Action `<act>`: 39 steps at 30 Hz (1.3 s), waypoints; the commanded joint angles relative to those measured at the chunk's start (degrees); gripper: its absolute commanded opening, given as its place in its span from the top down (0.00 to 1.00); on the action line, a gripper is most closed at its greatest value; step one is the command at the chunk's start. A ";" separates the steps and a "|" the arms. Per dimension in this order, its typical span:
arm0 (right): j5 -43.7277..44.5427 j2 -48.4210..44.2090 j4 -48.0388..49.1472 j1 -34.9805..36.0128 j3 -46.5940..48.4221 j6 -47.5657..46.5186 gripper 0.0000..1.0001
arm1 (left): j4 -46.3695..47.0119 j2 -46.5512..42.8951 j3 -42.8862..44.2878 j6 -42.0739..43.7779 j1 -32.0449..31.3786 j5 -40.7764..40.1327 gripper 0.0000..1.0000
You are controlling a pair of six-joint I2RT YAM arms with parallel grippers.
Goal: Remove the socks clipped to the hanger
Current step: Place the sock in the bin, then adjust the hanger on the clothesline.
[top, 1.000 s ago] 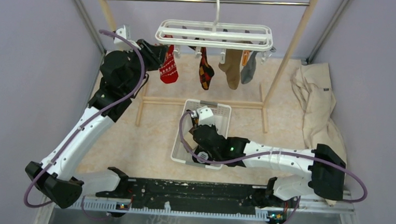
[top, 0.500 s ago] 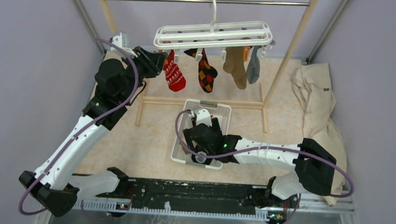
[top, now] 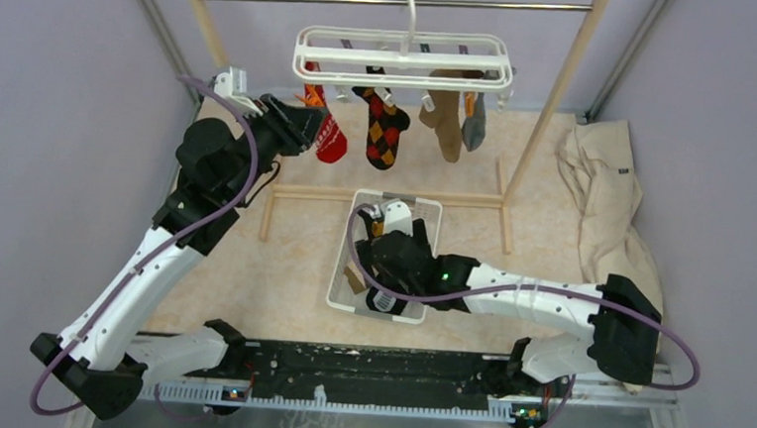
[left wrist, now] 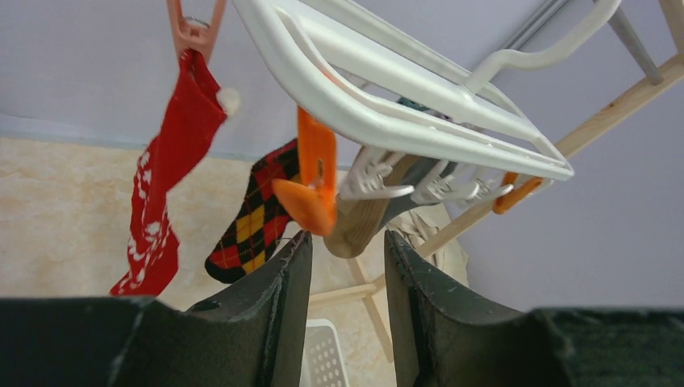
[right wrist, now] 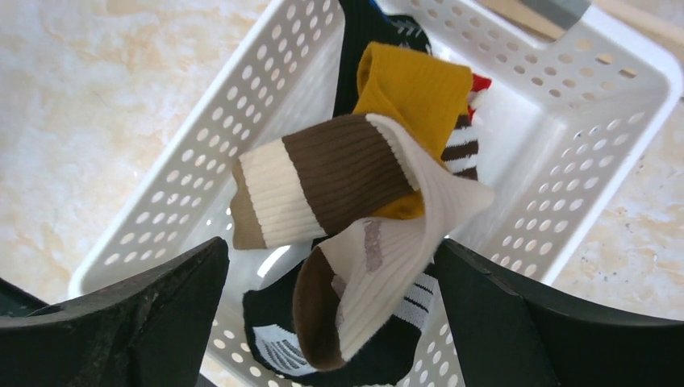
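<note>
The white hanger [top: 404, 59] hangs from the rack's rod with several socks clipped on: red patterned [top: 330, 137], argyle [top: 385, 130], tan [top: 447, 124], grey [top: 474, 126]. My left gripper [top: 312, 131] is raised at the hanger's left end beside the red sock. In the left wrist view the left gripper [left wrist: 348, 238] is open with nothing between its fingers, and an orange clip [left wrist: 314, 181] and the tan sock's toe [left wrist: 363, 226] hang just above the tips. My right gripper [right wrist: 332, 250] stands wide open over the basket [right wrist: 202, 185], above a loose brown-and-white sock [right wrist: 347, 210].
The white basket [top: 424, 209] on the floor holds mustard [right wrist: 411, 89] and black [right wrist: 323, 339] socks. The wooden rack's posts [top: 550, 105] and low crossbar [top: 386, 195] frame the hanger. A large beige cloth [top: 609, 198] lies at the right wall.
My right gripper has opened and let the brown-and-white sock go into the basket. The hanger tilted and swung back level. My left gripper has moved slightly sideways beside the red sock, its jaws a little wider.
</note>
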 commanded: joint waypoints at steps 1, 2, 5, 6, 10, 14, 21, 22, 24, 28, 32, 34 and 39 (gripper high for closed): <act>1.14 -5.83 -1.04 -1.11 3.68 0.14 0.01 | 0.91 -0.88 -0.09 -1.46 -0.92 3.57 0.56; 1.14 -6.63 -1.41 -1.31 3.88 0.02 0.01 | 0.84 -0.91 -0.22 -1.59 -1.20 3.72 0.55; 1.02 -9.23 -2.73 -2.01 4.50 -0.21 0.01 | 0.73 -1.03 -0.65 -1.76 -2.01 3.95 0.55; 0.97 -10.10 -3.16 -2.23 4.68 -0.28 0.01 | 0.37 -1.12 -0.63 -1.78 -2.30 3.95 0.53; 1.03 -13.74 -4.99 -2.83 5.68 -0.55 0.01 | -1.60 -2.59 -0.49 -1.48 -2.95 4.44 0.44; 1.14 -16.42 -6.97 -2.93 6.56 -0.94 0.01 | -5.25 -4.74 -0.36 -0.82 -3.10 4.91 0.34; 0.89 -19.59 -7.59 -2.89 3.72 -0.08 0.01 | -12.17 -9.34 -2.54 1.26 -3.05 3.63 0.01; 0.63 -20.09 -7.52 -2.86 3.06 0.27 0.01 | -12.82 -10.19 -3.27 1.35 -3.06 3.24 0.01; -0.03 -20.91 -7.37 -2.93 1.86 0.80 0.01 | -13.85 -11.79 -4.62 1.46 -3.06 2.66 0.01; -1.37 -22.66 -7.38 -2.93 0.62 1.56 0.01 | -15.78 -14.11 -6.85 1.38 -3.04 1.18 0.01; -1.96 -24.54 -7.52 -2.93 0.55 1.67 0.01 | -16.53 -15.93 -8.35 1.37 -3.04 -0.23 0.01; -2.00 -25.34 -8.05 -2.93 1.23 1.60 0.02 | -16.75 -16.75 -8.78 1.49 -3.06 -0.97 0.01; -1.34 -27.55 -8.76 -2.93 3.73 1.13 0.01 | -17.34 -17.96 -9.50 2.14 -3.04 -2.47 0.01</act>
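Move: The brown-and-beige sock already lies loose in the bin, about 7 cm below the right hand and 2 cm back from it; the mustard sock is some 4 cm ahead, 2 cm right and 8 cm down, the black sock about 8 cm back, 3 cm right and 9 cm down. The emptied orange clip sits roughly 4 cm ahead of the left hand, 1 cm left and 3 cm up, with the red sock about 9 cm ahead, 3 cm left and 4 cm down. Upward, with its fingers still wide open, the right hand clears the bin by rising about 10 cm, veering to its right away from the loose sock and rolling its left side up some 15 degrees. The left hand first edges right by the orange clip, then backs away from the hanger, swinging left again and sinking late while its half-open fingers spread fully. ##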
